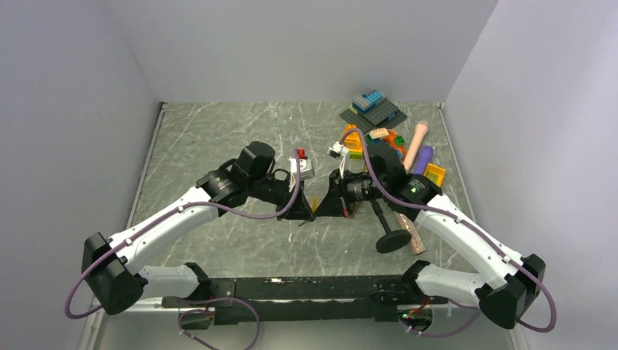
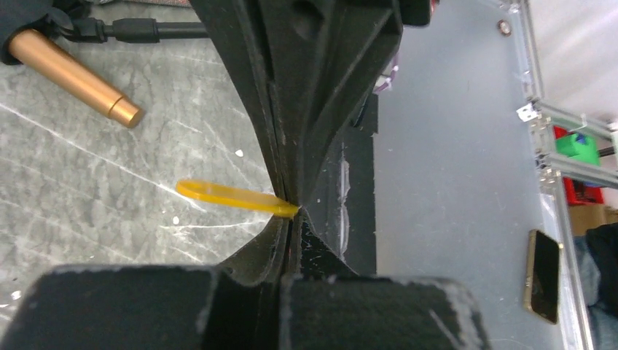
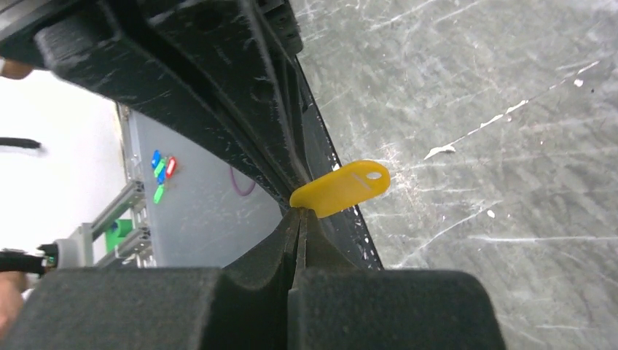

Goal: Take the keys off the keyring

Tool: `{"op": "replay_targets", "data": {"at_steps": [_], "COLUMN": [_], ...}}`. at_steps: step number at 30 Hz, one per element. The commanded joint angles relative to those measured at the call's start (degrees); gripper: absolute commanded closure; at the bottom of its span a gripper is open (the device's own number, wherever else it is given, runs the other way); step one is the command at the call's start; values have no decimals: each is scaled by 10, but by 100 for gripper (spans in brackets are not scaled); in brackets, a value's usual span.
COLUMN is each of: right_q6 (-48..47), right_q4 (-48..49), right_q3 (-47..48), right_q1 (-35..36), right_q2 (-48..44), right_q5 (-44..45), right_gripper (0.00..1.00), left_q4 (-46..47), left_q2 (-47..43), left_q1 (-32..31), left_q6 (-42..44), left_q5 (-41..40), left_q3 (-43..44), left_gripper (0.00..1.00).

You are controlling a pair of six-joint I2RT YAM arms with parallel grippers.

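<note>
My left gripper (image 1: pixel 304 213) and right gripper (image 1: pixel 326 209) meet tip to tip over the middle of the table, both shut. A flat yellow tag (image 3: pixel 342 189) with a hole at its free end sticks out from the spot where the tips touch. It is held off the table, edge-on in the left wrist view (image 2: pixel 229 197) and a thin sliver from above (image 1: pixel 314 202). Its near end sits right at both seams, so which pair grips it is unclear. No metal keys or wire keyring show; the black fingers (image 2: pixel 280 240) hide that spot.
A gold toy microphone (image 2: pixel 73 76) on a black stand with a round base (image 1: pixel 393 240) lies partly under my right wrist. A heap of coloured toys (image 1: pixel 386 140) and a brick plate (image 1: pixel 373 111) fill the back right. A small white and red item (image 1: pixel 301 165) is mounted on my left gripper.
</note>
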Motion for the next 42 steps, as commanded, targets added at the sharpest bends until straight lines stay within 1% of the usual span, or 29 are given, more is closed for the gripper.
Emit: {"op": "replay_targets", "data": {"at_steps": [1,3,6,11,15,22,26,29,33,35,37,39,42], "right_q6": [25,28,29,20,46,46,72,86,100,108,116,121,132], "right_q4": [-13,-15,-21,-44,-7,21,75,102,137,168,192,210,234], "right_q3": [-14,-31,-53,-59,-74,-76,-95,-110,-126,-134,-139,-138,-128], "right_q1": [-49,-62,-65,-65,-66,-66,-66,-65,-65,-64,-65,-65,-65], "right_q2": [16,19,19,-3,-21,-24,-52,-57,-74,-80,-76,-62,-26], "right_q5": [-20,-37,-51,-51,-55,-30,2,23,91,104,106,105,116], "right_gripper": [100,100,100,100,100,100,100,100,100,100,100,100,100], "left_q4": [0,-9,-17,-35,-42,-35,-17,7,23,27,31,32,29], "left_q2": [-6,-3,-1,18,17,-16,-41,-62,-96,-113,-126,-133,-141], "left_q1": [-25,-30,-39,-63,-67,-67,-57,-36,-21,-14,-6,4,19], "left_q6": [30,38,47,63,70,73,56,36,15,9,9,-13,-25], "left_q5": [28,10,-12,-44,-65,-122,-201,-240,-314,-360,-398,-431,-463], "left_q3": [38,40,40,47,52,42,36,24,13,6,0,-2,-3], "left_gripper": [100,100,100,100,100,100,100,100,100,100,100,100,100]}}
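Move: Between the two closed grippers, whose tips meet, the yellow key tag's middle sits about 2 cm ahead of both hand points and level with them. The key pokes out some 1 cm back, 2 cm left and 1 cm below them. On the table, roughly 23 cm below both hands, the gold handle's middle lies about 18 cm ahead and 15 cm right; the black disc is some 24 cm right and 1 cm ahead. Tugging down about 5 cm and slightly right, the right hand keeps its pinch on the tag end, rises a little, then goes forward about 5 cm, turning clockwise. The left keeps the key pinched, eases back 2 cm, then swings forward some 10 cm, left and up, away from the tag, turning about 35 degrees counter-clockwise. Both grippers stay shut. ##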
